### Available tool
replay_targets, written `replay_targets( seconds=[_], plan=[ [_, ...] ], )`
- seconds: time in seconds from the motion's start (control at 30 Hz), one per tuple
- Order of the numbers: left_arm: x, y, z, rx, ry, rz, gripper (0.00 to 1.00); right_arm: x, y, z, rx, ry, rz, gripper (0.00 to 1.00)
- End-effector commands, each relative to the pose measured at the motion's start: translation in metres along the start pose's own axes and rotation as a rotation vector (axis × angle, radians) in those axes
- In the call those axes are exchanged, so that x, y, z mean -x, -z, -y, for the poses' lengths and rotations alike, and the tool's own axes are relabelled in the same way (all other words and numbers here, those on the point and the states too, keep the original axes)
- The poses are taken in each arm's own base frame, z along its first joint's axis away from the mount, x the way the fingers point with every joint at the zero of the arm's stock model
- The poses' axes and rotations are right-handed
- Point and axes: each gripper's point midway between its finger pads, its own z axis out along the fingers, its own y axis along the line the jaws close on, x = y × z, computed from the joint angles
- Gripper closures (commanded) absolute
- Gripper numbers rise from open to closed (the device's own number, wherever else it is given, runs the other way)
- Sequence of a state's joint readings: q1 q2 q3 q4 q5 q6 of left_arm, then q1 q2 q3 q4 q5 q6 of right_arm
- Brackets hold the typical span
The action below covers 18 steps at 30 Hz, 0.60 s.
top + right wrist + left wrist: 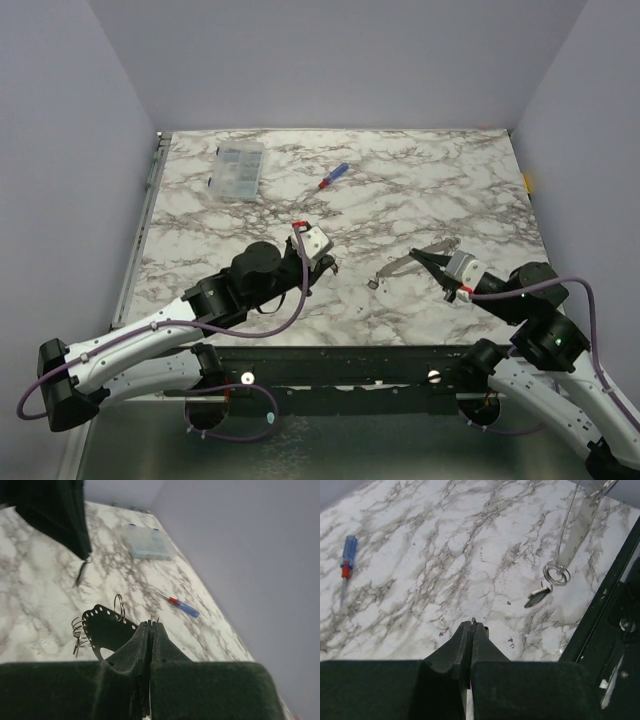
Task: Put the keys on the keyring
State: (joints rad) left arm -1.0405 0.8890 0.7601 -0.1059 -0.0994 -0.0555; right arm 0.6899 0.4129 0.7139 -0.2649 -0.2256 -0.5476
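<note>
My right gripper (417, 253) (151, 622) is shut on the keyring (400, 266) (102, 630), a thin flat strip with holes along its edge and small wire rings on it. The strip slopes down to the left (580, 530). A key (374, 284) (536, 598) hangs from a ring at its low end, well above the table. My left gripper (328, 264) (472, 623) is shut a short way left of that end. In the right wrist view a second key (80, 575) dangles on a tiny ring from its fingertip. Its own view shows only a sliver between the pads.
A small red-and-blue screwdriver (333, 176) (346, 562) (182, 606) lies on the marble table (420, 190) behind the grippers. A clear compartment box (239, 168) (147, 544) sits at the back left. Walls enclose the table on three sides.
</note>
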Motion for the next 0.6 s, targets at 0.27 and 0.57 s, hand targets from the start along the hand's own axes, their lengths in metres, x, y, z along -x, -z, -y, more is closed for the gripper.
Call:
replay_targets(
  seconds=[0.27, 0.57],
  plan=[
    [0.042, 0.03, 0.006, -0.134, -0.457, 0.102, 1.0, 0.033, 0.016, -0.066, 0.406, 0.048, 0.153, 0.99],
    [0.059, 0.033, 0.023, -0.224, -0.496, 0.158, 1.0, 0.046, 0.023, -0.082, 0.523, 0.027, 0.196, 0.99]
  ],
)
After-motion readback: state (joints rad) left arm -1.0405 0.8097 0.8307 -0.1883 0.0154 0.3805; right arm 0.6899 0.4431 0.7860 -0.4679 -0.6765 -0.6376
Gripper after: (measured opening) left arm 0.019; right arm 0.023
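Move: The free split ring on the perforated keyring plate, which the right fingers hold, lies about 12 cm to the right of the left hand, 1 cm nearer the base and 7 cm higher. The plate's loaded rings, with a key hanging, are about 9 cm right of the left hand, 4 cm back and 4 cm above. From the right hand, the key held in the left fingers is some 17 cm left, level fore and aft, and about 8 cm below. Both hands keep their pinches, the left on its key, the right on the keyring plate, with key and plate not yet touching. The right hand draws back about 7 cm, also going left, and turns some 25 degrees counter-clockwise. The left hand rises about 4 cm and tips its fingers up roughly 20 degrees, so key and plate come nearer in height. ##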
